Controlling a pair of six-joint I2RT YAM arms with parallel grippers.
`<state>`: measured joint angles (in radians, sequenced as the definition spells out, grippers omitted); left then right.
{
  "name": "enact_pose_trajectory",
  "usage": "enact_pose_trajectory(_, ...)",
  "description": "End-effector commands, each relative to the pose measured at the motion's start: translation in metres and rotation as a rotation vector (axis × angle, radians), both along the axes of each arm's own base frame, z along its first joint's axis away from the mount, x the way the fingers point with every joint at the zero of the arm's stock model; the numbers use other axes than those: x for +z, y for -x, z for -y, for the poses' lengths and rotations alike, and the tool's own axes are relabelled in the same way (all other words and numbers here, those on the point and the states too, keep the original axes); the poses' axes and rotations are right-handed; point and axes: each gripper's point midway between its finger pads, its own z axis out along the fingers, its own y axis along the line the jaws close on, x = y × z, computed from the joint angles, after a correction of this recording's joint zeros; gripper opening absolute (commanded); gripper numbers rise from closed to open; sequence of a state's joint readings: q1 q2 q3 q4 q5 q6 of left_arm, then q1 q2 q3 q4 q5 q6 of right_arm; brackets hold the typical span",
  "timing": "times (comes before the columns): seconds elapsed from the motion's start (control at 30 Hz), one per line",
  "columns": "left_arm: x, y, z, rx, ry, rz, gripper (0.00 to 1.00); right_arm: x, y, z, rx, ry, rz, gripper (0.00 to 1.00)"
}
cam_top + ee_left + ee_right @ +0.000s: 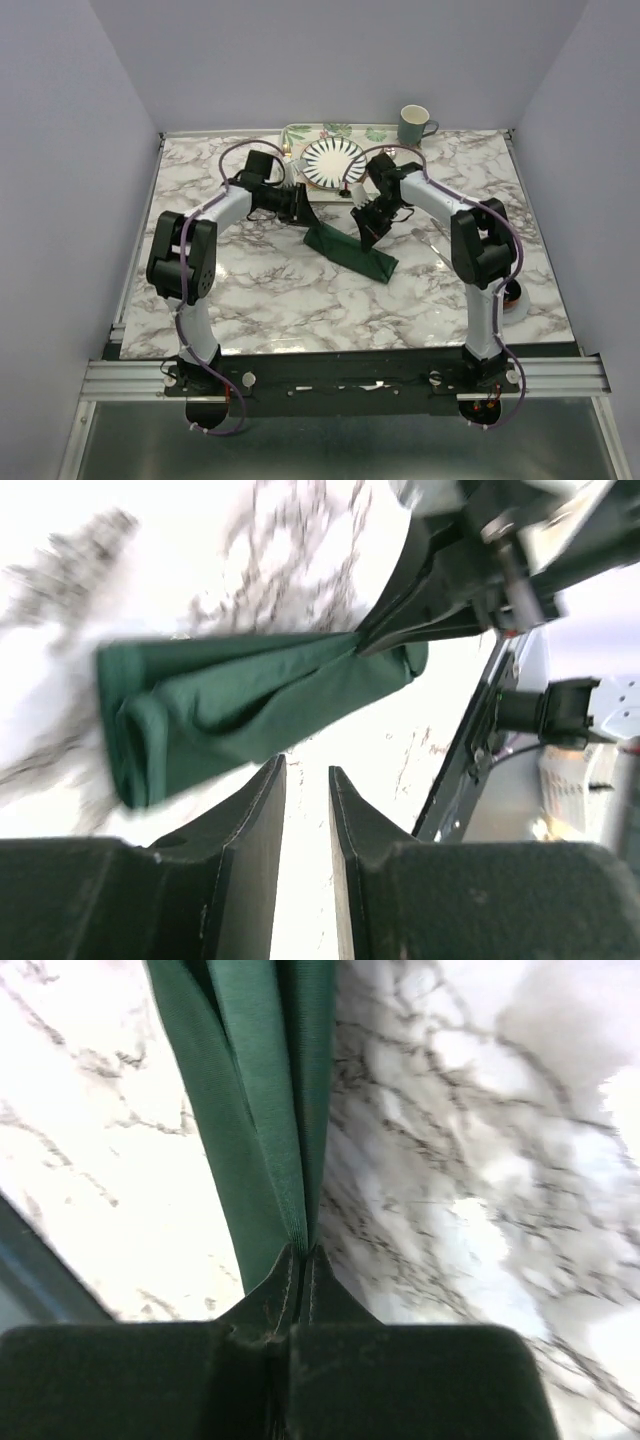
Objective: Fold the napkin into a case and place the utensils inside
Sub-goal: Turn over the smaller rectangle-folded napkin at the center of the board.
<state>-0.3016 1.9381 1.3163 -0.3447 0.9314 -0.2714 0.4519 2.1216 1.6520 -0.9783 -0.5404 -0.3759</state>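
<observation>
The dark green napkin (352,253) lies on the marble table (300,300), folded into a long narrow strip of several layers. My right gripper (364,236) is shut on the strip's far end, and in the right wrist view the cloth (262,1090) runs straight out from the pinched fingertips of that gripper (303,1250). My left gripper (303,208) hovers beside the strip's other end. Seen from the left wrist, it (305,770) is open by a narrow gap with nothing in it, just short of the napkin (250,700). At least one silver utensil is in view on the marble, to the right of my right gripper.
A striped plate (333,160) sits on a leaf-patterned tray (298,132) at the back of the table, just behind both grippers. A green mug (413,125) stands at the back right. The table's raised edges frame the work area.
</observation>
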Motion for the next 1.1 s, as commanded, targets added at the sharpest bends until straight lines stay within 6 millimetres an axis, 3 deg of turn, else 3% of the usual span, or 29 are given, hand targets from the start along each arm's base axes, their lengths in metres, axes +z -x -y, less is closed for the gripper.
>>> enact_pose_trajectory(0.0, 0.034, -0.015, -0.026, 0.046, 0.015, 0.111, 0.33, 0.012, -0.026, 0.007, 0.047, 0.078, 0.259, 0.01)
enact_pose_trajectory(0.23, 0.034, -0.030, -0.065, 0.147, -0.025, 0.117, 0.33, 0.036, -0.055, 0.005, 0.106, 0.190, 0.613, 0.01)
enact_pose_trajectory(0.5, 0.030, -0.026, -0.084, 0.195, -0.056, 0.111, 0.33, 0.058, -0.050, -0.005, 0.151, 0.237, 0.805, 0.00)
enact_pose_trajectory(0.57, 0.030, -0.025, -0.089, 0.208, -0.063, 0.113, 0.33, 0.073, -0.058, -0.008, 0.141, 0.244, 0.906, 0.01)
enact_pose_trajectory(0.6, 0.030, -0.025, -0.091, 0.213, -0.065, 0.117, 0.33, 0.062, -0.048, -0.009, 0.169, 0.258, 0.914, 0.00)
enact_pose_trajectory(0.67, 0.029, -0.024, -0.096, 0.223, -0.072, 0.119, 0.33, 0.068, -0.053, -0.012, 0.162, 0.275, 1.014, 0.00)
enact_pose_trajectory(0.7, 0.028, -0.023, -0.097, 0.226, -0.075, 0.120, 0.33, 0.058, -0.041, -0.013, 0.192, 0.282, 1.028, 0.00)
enact_pose_trajectory(0.77, 0.026, -0.022, -0.102, 0.233, -0.086, 0.120, 0.33, 0.059, -0.042, -0.019, 0.198, 0.287, 1.113, 0.01)
enact_pose_trajectory(0.9, 0.023, -0.017, -0.108, 0.240, -0.097, 0.121, 0.33, 0.046, -0.026, -0.032, 0.246, 0.294, 1.225, 0.01)
enact_pose_trajectory(1.07, 0.018, -0.007, -0.113, 0.235, -0.112, 0.113, 0.33, 0.031, -0.010, -0.032, 0.270, 0.335, 1.290, 0.01)
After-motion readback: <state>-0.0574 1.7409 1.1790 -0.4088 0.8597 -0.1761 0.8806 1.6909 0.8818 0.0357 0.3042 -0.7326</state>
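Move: The right hand already pinches the small folded napkin. The napkin's middle is about 4 cm to this hand's left, 1 cm back and 3 cm below. The tray's middle is roughly 23 cm ahead and 4 cm left, the plate some 23 cm ahead and 8 cm left, and the loose cutlery about 17 cm to the right and level with it. From the empty left hand, the napkin's middle lies some 10 cm right, 5 cm back and 8 cm below. Keeping its shut pinch on the napkin's long edge, the right hand lifts about 4 cm while easing 3 cm forward, then comes back and down by nearly as much, its wrist swinging some 65 degrees so the fingers tip from down towards forward. The empty left hand, still part open, draws about 10 cm left, away from the napkin, rising at first and then sinking slightly. ##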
